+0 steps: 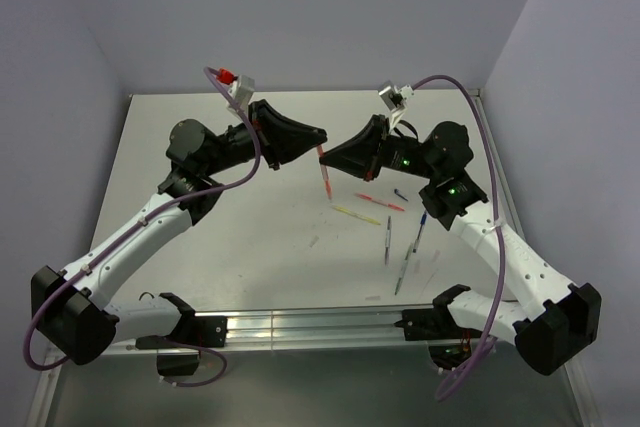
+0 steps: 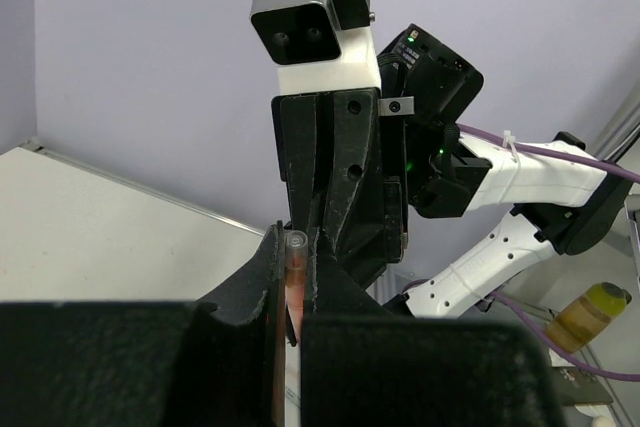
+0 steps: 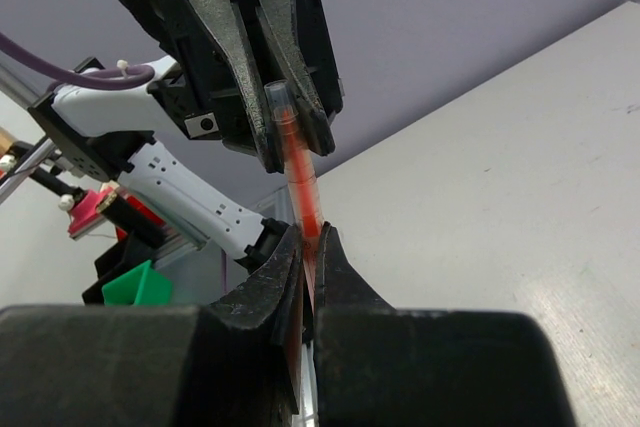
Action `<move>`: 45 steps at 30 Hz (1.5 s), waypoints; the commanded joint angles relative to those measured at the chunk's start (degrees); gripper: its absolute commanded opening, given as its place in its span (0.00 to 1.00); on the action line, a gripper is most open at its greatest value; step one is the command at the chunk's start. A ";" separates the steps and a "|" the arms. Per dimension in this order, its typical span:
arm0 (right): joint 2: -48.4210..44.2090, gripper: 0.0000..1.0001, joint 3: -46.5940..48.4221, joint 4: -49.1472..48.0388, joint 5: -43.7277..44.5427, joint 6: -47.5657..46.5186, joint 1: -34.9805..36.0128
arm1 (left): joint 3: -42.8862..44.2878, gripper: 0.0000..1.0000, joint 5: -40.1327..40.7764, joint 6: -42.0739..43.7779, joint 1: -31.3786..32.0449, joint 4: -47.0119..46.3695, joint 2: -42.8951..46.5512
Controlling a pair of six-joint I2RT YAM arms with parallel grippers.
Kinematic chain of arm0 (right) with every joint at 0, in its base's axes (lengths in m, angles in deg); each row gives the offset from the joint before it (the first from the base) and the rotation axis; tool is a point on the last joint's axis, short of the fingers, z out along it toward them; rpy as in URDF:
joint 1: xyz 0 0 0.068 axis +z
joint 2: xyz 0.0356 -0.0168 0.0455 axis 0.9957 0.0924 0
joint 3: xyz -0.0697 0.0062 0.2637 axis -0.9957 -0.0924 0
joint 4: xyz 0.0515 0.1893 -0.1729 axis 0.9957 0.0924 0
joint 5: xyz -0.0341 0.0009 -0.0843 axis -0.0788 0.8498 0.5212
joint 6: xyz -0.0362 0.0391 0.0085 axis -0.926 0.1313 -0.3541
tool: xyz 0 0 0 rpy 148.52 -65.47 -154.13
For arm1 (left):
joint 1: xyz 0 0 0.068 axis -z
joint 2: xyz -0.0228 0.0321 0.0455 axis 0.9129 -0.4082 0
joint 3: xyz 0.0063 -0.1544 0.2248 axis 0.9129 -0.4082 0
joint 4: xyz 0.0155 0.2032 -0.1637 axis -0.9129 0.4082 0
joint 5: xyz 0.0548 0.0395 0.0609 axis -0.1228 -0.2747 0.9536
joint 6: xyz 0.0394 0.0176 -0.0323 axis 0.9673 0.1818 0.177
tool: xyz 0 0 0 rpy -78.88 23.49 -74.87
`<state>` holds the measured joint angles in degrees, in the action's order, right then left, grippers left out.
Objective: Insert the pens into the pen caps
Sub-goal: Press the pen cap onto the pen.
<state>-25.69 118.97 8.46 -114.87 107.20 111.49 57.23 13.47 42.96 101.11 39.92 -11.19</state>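
Note:
A red pen (image 1: 325, 179) hangs nearly upright above the middle of the table, gripped by both arms. My right gripper (image 3: 312, 235) is shut on the pen's red barrel (image 3: 303, 187). My left gripper (image 2: 295, 239) is shut on a translucent pen cap (image 2: 296, 245) that sits over the pen's upper end. In the right wrist view the cap (image 3: 279, 99) shows between the left fingers. From above, the left gripper (image 1: 321, 139) and the right gripper (image 1: 326, 160) meet tip to tip. More pens lie on the table to the right.
On the table right of centre lie a pink-red pen (image 1: 380, 201), a yellow pen (image 1: 357, 215), a grey pen (image 1: 388, 240), a blue pen (image 1: 420, 230) and a clear-green pen (image 1: 402, 272). A small dark blue cap (image 1: 400, 194) lies near them. A metal rail (image 1: 300, 327) runs along the near edge.

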 commanded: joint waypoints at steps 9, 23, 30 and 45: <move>-0.50 0.00 7.00 -0.93 16.95 -1.80 -2.26 | -0.83 0.00 -0.45 3.72 5.05 11.70 -0.47; -1.29 0.00 11.48 8.49 28.99 -7.96 -0.60 | 2.59 0.00 10.10 5.92 8.74 21.64 -3.71; -1.29 0.00 14.12 13.93 37.78 -13.14 2.48 | 3.57 0.00 15.02 5.92 10.41 25.15 -4.86; 0.20 0.00 17.29 17.19 46.83 -17.45 6.08 | 4.01 0.00 20.91 4.43 11.03 30.95 -6.09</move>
<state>-25.38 129.03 40.79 -81.35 90.59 118.92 62.36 41.25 48.05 108.67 57.93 -15.88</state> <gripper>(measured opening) 0.036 0.072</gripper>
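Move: The left hand grips the clear cap on the upper end of the upright red pen. The right hand holds the pen's body, whose middle lies about 7 cm below the left hand and 1 cm to its right. From the right hand the cap sits roughly 5 cm straight above. On the table some 42 cm below the left hand, a second red pen lies about 14 cm ahead and 16 right of the left hand; a yellow pen, 10 ahead and 9 right of it. Forward by about 6 cm and down by 4 to 5, drifting slightly right, both hands carry the joined pen and cap together, grips kept shut. Their fingertips swing towards forward, the left hand turning counter-clockwise some 20 degrees and the right clockwise nearly 30 while its fingers tip down; the left sinks marginally more, bringing the cap grip a little nearer the pen grip. ##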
